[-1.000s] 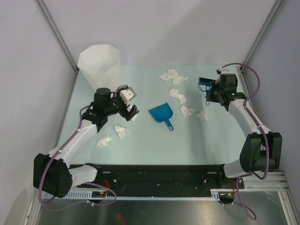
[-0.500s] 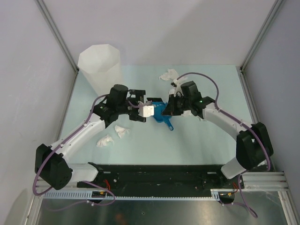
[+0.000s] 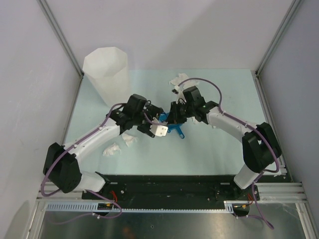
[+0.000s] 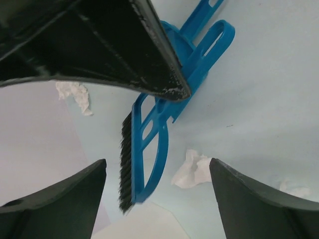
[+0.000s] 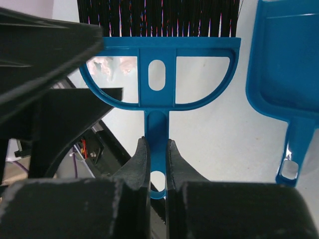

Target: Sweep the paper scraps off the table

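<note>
Crumpled white paper scraps lie on the mint-green table: one group at the back and two wads at the front left. More scraps show beyond the left fingers. My right gripper is shut on the handle of a blue brush, bristles pointing away, beside the blue dustpan. My left gripper is open and holds nothing. It faces the brush and the dustpan from close by.
A tall white faceted bin stands at the table's back left corner. Grey walls enclose the table on three sides. The two arms meet in the middle, their grippers close together over the dustpan. The right arm's black body fills the top of the left wrist view.
The right arm has swung from the far right to the middle, carrying the brush to the dustpan. The left gripper has moved right and forward to meet it, staying open.
</note>
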{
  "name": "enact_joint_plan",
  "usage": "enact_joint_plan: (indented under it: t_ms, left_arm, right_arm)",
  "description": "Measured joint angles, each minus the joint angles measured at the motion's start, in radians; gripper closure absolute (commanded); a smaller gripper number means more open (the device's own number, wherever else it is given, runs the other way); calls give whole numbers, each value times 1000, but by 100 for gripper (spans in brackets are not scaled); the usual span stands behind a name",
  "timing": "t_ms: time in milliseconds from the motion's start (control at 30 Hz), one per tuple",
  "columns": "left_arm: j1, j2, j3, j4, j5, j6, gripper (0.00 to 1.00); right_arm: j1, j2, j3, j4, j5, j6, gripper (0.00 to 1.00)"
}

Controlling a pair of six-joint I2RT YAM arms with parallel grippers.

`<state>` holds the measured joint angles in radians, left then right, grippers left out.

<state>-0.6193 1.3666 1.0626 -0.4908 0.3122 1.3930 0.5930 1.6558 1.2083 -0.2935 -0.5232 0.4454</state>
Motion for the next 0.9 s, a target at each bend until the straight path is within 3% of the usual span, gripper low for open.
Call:
enact_joint_plan:
  t_ms: [33,133,167,200,400,433,500,533,567,767,900]
  left_arm:
    - [2,8,0,0,-4,13,27]
    - [10,34,2,0,-16,41,61]
    - [11,40,2,1,-20,48,86]
    - [11,45,3,2,-23,54,98]
    - [14,49,6,-27,-30,62,100]
    - [14,49,6,-27,-29,52,100]
    - [17,49,6,-22,-22,-3,100]
    - [19,49,8,-19,-11,-42,100]
    - [27,49,19,-18,2,-98,100]
    - [90,45,111,12,142,-472,100]
    - [122,19,120,25,322,-689,100]
  right_arm:
    - [4,0,5,1,-6,0,100]
    - [13,0,13,2,-19,0,100]
    - [15,0,13,2,-25,0,100]
    - [15,0,13,1,-30,-1,100]
    - [5,-5,17,12,-37,-2,100]
    - [0,-9,17,11,-34,-5,79]
    - [-11,-23,21,10,-41,-6,49]
    - [-20,-40,21,-8,-40,-14,16]
    - [-35,-62,21,-27,-34,-31,0]
    - [-166,-299,20,-83,10,-165,0]
    - [-188,-449,6,-59,-56,-266,7]
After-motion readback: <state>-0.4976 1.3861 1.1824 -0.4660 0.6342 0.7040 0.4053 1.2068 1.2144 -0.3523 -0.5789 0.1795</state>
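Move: The brush is held by its handle in the right fingers, its head between the open left fingers: the brush's middle is about 1 cm ahead, 2 cm right and 3 cm below the left hand, and some 1 cm ahead and 3 cm left of the right hand, about level. From the left hand the dustpan lies roughly 5 cm ahead, 8 cm right, and the nearest paper scrap 4 cm ahead, 6 cm left, both some 15 cm below. The brush changes hands in mid-air: the left hand sinks about 2 cm and shuts its fingers on the head while the right keeps the handle nearly still. Then the right opens, lets go and draws off up some 15 cm and to its right, as the left lifts the brush about 6 cm, rolling around its own fingers some 45 degrees counter-clockwise. ##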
